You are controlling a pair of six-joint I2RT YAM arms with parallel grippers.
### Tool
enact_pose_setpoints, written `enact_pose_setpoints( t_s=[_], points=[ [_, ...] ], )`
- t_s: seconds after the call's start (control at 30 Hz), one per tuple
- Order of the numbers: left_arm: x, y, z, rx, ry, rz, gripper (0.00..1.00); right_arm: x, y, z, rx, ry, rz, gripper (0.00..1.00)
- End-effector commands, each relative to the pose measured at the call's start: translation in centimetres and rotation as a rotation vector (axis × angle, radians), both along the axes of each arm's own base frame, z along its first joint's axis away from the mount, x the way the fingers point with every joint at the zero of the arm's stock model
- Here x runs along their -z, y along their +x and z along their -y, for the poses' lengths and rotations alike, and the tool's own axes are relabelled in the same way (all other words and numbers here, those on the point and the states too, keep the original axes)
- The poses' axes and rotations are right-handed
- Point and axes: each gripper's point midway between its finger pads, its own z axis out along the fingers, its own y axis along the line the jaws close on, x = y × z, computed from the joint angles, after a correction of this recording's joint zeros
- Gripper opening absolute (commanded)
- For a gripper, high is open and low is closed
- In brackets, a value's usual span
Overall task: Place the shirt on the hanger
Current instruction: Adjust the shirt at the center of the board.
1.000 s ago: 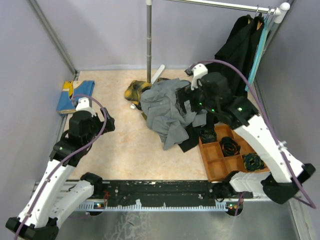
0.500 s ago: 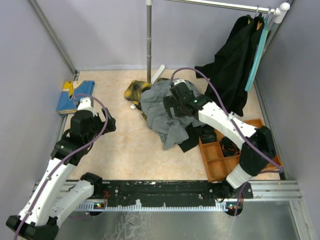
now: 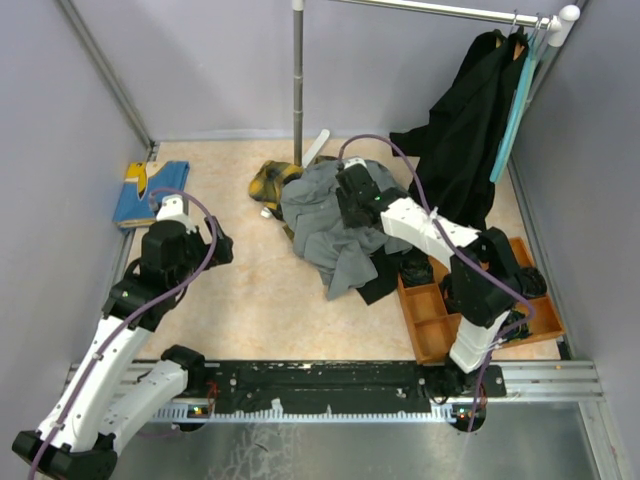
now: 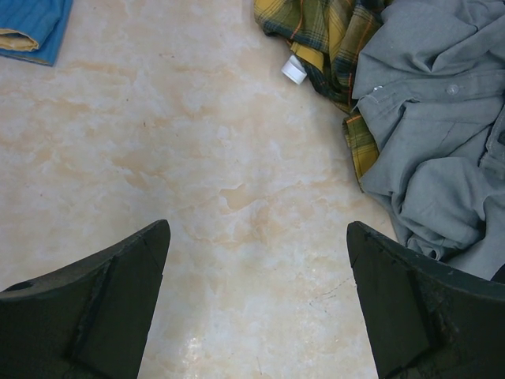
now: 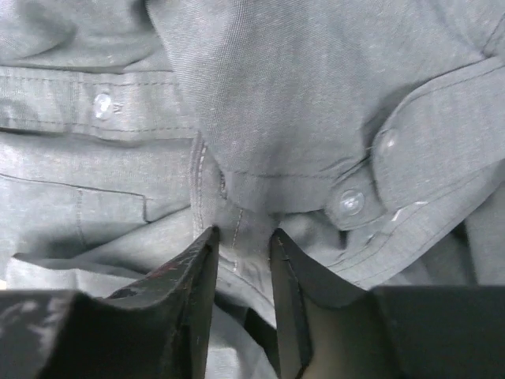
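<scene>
The grey button-up shirt (image 3: 330, 225) lies crumpled in a heap mid-table, and its edge shows at the right of the left wrist view (image 4: 442, 142). My right gripper (image 3: 352, 195) is pressed down into the top of the heap. In the right wrist view its jaws (image 5: 241, 237) are pinched on a fold of the shirt (image 5: 300, 95) by a buttoned seam. A pale teal hanger (image 3: 515, 105) hangs edge-on from the rail at the far right. My left gripper (image 3: 205, 245) hovers over bare table at the left, its jaws (image 4: 256, 229) wide open and empty.
A yellow plaid garment (image 3: 270, 182) lies beside the shirt at the foot of the upright pole (image 3: 298, 80). A black garment (image 3: 470, 110) hangs from the rail. An orange tray (image 3: 430, 325) holding black cables sits near right. A blue folded cloth (image 3: 148, 190) lies far left.
My right arm lowered from above the shirt heap into it. Its jaws closed from wide open onto a fold. The left arm stayed still.
</scene>
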Motion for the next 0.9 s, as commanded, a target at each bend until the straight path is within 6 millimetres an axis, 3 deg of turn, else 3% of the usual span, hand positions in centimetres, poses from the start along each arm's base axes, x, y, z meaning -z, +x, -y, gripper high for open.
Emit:
enact_pose_setpoints(
  t_s=[0.0, 0.1, 0.17, 0.2, 0.33, 0.57, 0.77, 0.8, 0.87],
  points=[
    [-0.2, 0.1, 0.4, 0.024, -0.007, 0.020, 0.99, -1.9, 1.7, -0.5, -0.010, 0.063, 0.065, 0.26],
    [-0.2, 0.1, 0.5, 0.026, -0.008, 0.022, 0.99, -4.1, 1.7, -0.6, -0.040, 0.081, 0.106, 0.01],
    [-0.2, 0.1, 0.5, 0.028, -0.009, 0.022, 0.99, -6.0, 1.6, -0.5, -0.053, 0.093, 0.143, 0.00],
    [-0.2, 0.1, 0.5, 0.027, -0.007, 0.021, 0.99, -8.7, 1.6, -0.4, -0.058, 0.117, 0.193, 0.00],
    [-0.3, 0.1, 0.4, 0.025, -0.009, 0.026, 0.99, -16.2, 1.1, -0.3, -0.104, 0.178, 0.327, 0.00],
    [-0.5, -0.1, 0.3, 0.023, -0.014, 0.039, 0.99, -30.5, -1.7, -0.3, -0.208, 0.326, 0.546, 0.00],
    [-1.2, -0.4, -0.1, 0.006, -0.028, 0.071, 0.99, -38.6, -5.9, -3.2, -0.379, 0.415, 0.630, 0.00],
    [-1.3, -0.5, -0.2, 0.002, -0.029, 0.078, 0.99, -38.6, -6.5, -4.2, -0.408, 0.416, 0.611, 0.00],
    [-1.8, -0.7, -0.4, -0.010, -0.037, 0.097, 0.99, -40.4, -8.3, -5.8, -0.472, 0.446, 0.619, 0.00]
  ],
)
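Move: The grey shirt's crumpled heap lies directly under the right fingers, its middle only about 2 cm back and 2 cm below the half-closed tips. The plaid cloth shows some 16 cm to the left and 6 cm farther out, while the black cloth's corner sticks out about 15 cm back and 7 cm to the right. From the left hand, the grey shirt is roughly 10 cm ahead, 28 cm to the right and 15 cm lower. A stitched fold of the grey shirt is pinched as the right fingers, already closing, shut fully on it almost in place. Keeping that grip, the right hand then lifts it fast and nearly straight up, about 38 cm away from the board, drifting back slightly near the end; the wrist tips the fingers upward by some 35 degrees, raises its left side and swings counter-clockwise. ##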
